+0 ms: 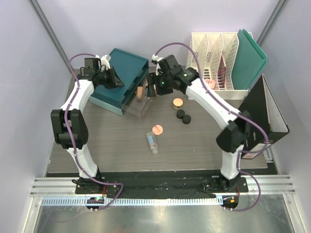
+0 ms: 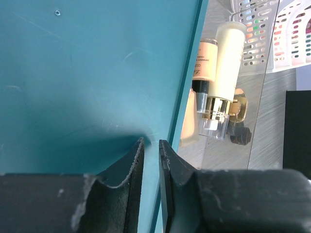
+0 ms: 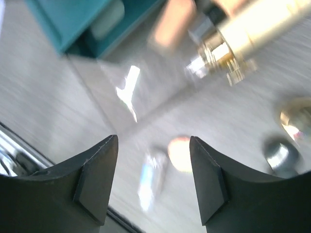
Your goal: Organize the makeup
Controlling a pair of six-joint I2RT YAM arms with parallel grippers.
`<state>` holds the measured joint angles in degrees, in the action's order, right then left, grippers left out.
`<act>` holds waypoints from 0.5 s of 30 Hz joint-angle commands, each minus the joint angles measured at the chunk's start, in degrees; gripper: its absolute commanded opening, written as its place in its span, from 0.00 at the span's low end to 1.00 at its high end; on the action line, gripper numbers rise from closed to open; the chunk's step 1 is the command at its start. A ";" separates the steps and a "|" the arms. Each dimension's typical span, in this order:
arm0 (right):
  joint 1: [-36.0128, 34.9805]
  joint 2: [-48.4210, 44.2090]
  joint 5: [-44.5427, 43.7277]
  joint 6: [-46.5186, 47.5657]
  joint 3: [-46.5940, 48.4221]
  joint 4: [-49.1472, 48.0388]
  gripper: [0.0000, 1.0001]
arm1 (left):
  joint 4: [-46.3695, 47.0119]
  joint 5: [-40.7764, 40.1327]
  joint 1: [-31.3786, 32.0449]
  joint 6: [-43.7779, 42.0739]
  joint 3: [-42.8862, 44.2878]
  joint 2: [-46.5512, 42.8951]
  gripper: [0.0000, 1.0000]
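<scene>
A peach bottle (image 1: 140,92) lies in a clear drawer (image 1: 136,108) pulled out of a teal organiser box (image 1: 119,73). The left wrist view shows a peach bottle (image 2: 208,58) and a cream bottle (image 2: 227,53) side by side in the drawer. On the table lie a tan jar (image 1: 178,103), two black jars (image 1: 183,116), a round pink compact (image 1: 157,129) and a clear tube (image 1: 152,142). My left gripper (image 1: 118,81) (image 2: 150,145) is all but shut, at the right edge of the box top. My right gripper (image 1: 151,90) (image 3: 153,141) is open and empty above the drawer.
White file holders (image 1: 214,58) with a teal folder (image 1: 250,58) stand at the back right. A black box (image 1: 265,114) lies at the right edge. Pale lavender walls close in on both sides. The right wrist view is blurred.
</scene>
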<state>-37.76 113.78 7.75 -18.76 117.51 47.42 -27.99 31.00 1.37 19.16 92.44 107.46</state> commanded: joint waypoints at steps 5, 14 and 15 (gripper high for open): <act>-3.20 -16.30 -3.80 6.63 -17.39 7.42 0.66 | -10.77 -4.46 -0.05 -2.11 -2.00 4.34 0.21; -9.26 -11.14 -1.95 6.02 -25.93 3.65 0.68 | -10.42 -4.55 -0.05 -2.72 -4.64 3.72 0.21; -9.44 -10.25 -1.43 6.11 -25.93 3.04 0.68 | -10.33 -4.55 -0.05 -2.81 -5.08 3.55 0.21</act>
<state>-45.67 101.10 5.32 -13.41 91.20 53.19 -27.77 31.27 1.37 19.09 92.27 107.63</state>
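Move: The clear bottle with the blue label lies some 18 cm back from the right hand, about level sideways and 21 cm below. The peach puff is about 12 cm back and 2 cm right, the black caps 5 cm back and 14 cm right, all on the table; the open drawer is just ahead, 3 cm left and 16 cm down. From the left hand the bottle lies about 27 cm back, 18 cm right. The open right hand sweeps back 13 cm from the drawer, cresting, then sinking towards the bottle, fingers tipping down. ##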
